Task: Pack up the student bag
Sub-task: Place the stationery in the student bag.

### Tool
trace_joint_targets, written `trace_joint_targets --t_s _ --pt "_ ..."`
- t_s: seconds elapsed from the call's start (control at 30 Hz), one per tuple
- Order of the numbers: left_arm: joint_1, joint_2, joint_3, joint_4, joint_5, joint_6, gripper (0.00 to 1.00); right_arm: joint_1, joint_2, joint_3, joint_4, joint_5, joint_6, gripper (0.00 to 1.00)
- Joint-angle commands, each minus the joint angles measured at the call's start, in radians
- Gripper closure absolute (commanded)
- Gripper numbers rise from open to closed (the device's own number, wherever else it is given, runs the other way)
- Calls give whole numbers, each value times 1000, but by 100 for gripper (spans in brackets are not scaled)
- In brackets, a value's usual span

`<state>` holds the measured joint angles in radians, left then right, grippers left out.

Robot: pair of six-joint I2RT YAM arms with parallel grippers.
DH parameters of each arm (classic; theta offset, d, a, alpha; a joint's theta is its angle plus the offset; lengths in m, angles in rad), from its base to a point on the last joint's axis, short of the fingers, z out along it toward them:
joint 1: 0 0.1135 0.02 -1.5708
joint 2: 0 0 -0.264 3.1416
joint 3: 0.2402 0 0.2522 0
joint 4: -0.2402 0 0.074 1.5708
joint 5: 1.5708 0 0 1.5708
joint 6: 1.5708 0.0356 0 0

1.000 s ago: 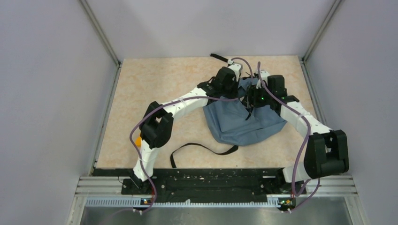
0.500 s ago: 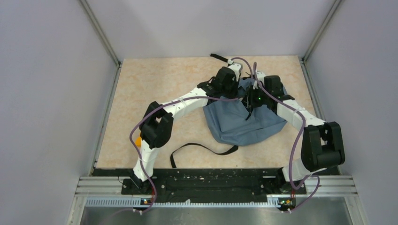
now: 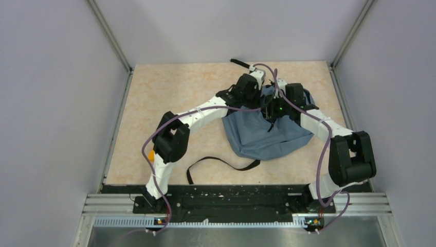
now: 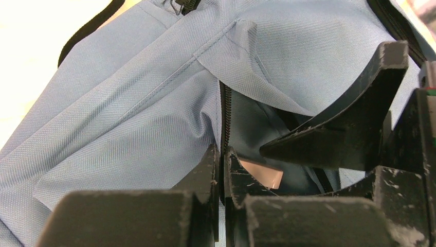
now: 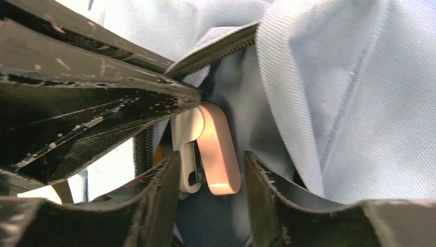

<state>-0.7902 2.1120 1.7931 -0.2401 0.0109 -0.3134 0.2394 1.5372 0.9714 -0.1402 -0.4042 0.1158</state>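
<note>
The student bag (image 3: 262, 136), blue-grey fabric, lies right of centre on the table with its zip opening toward the back. My left gripper (image 3: 256, 95) (image 4: 222, 154) is shut on the bag's zipper edge (image 4: 225, 118) and holds it up. My right gripper (image 3: 272, 109) (image 5: 211, 157) reaches into the opening, jaws open. A small peach and cream stapler-like object (image 5: 213, 149) sits between its fingers; the cream side is against one finger and a gap shows on the peach side. The same object (image 4: 265, 175) peeks out inside the bag in the left wrist view.
A long black strap (image 3: 221, 162) trails from the bag toward the near edge, and another strap end (image 3: 239, 62) lies at the back. A small orange item (image 3: 151, 154) sits by the left arm. Grey walls enclose the table on three sides.
The right arm has swung left, bringing its gripper further into the bag opening, and its jaws have narrowed. The left arm and the bag have stayed put.
</note>
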Motion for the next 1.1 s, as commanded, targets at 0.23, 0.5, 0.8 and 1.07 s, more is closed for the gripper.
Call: trace_joint_targets --t_s 0.23,0.5,0.8,1.07 --pt "-2 -199 -204 282 -112 69 33 19 -315 -77 -47 287 58 18" --pt "-2 -477 -549 385 -257 61 9 16 -472 -132 -58 330 88 16" --pt "126 -758 -926 112 -381 -119 2 16 -500 -152 -42 331 99 16" --pt "439 -883 -1122 69 -378 -162 2 16 -501 -151 -41 328 102 17"
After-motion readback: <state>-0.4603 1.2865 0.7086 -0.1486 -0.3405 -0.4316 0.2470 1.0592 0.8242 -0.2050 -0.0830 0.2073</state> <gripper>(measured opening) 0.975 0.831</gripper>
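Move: The left hand, pinching the zipped edge of the bag pocket, has the purple-capped marker about 37 cm to its left, 10 cm back and 13 cm below. The green-capped marker is some 4 cm farther left and 3 cm farther out than that marker; the blue block lies about 4 cm left and 7 cm back of it. From the right hand, dipped into the pocket, the stapler is some 1 cm ahead and 2 cm below. The left fingers let go of the pocket's zipped edge and open wide; that hand swings some 32 cm left and 8 cm back towards the purple-capped marker, first rising about 5 cm, then sinking well below its starting height, turning about 40 degrees counter-clockwise. The right hand, opening wider, draws up out of the pocket, also right and back, turns clockwise, then waits over the bag. ##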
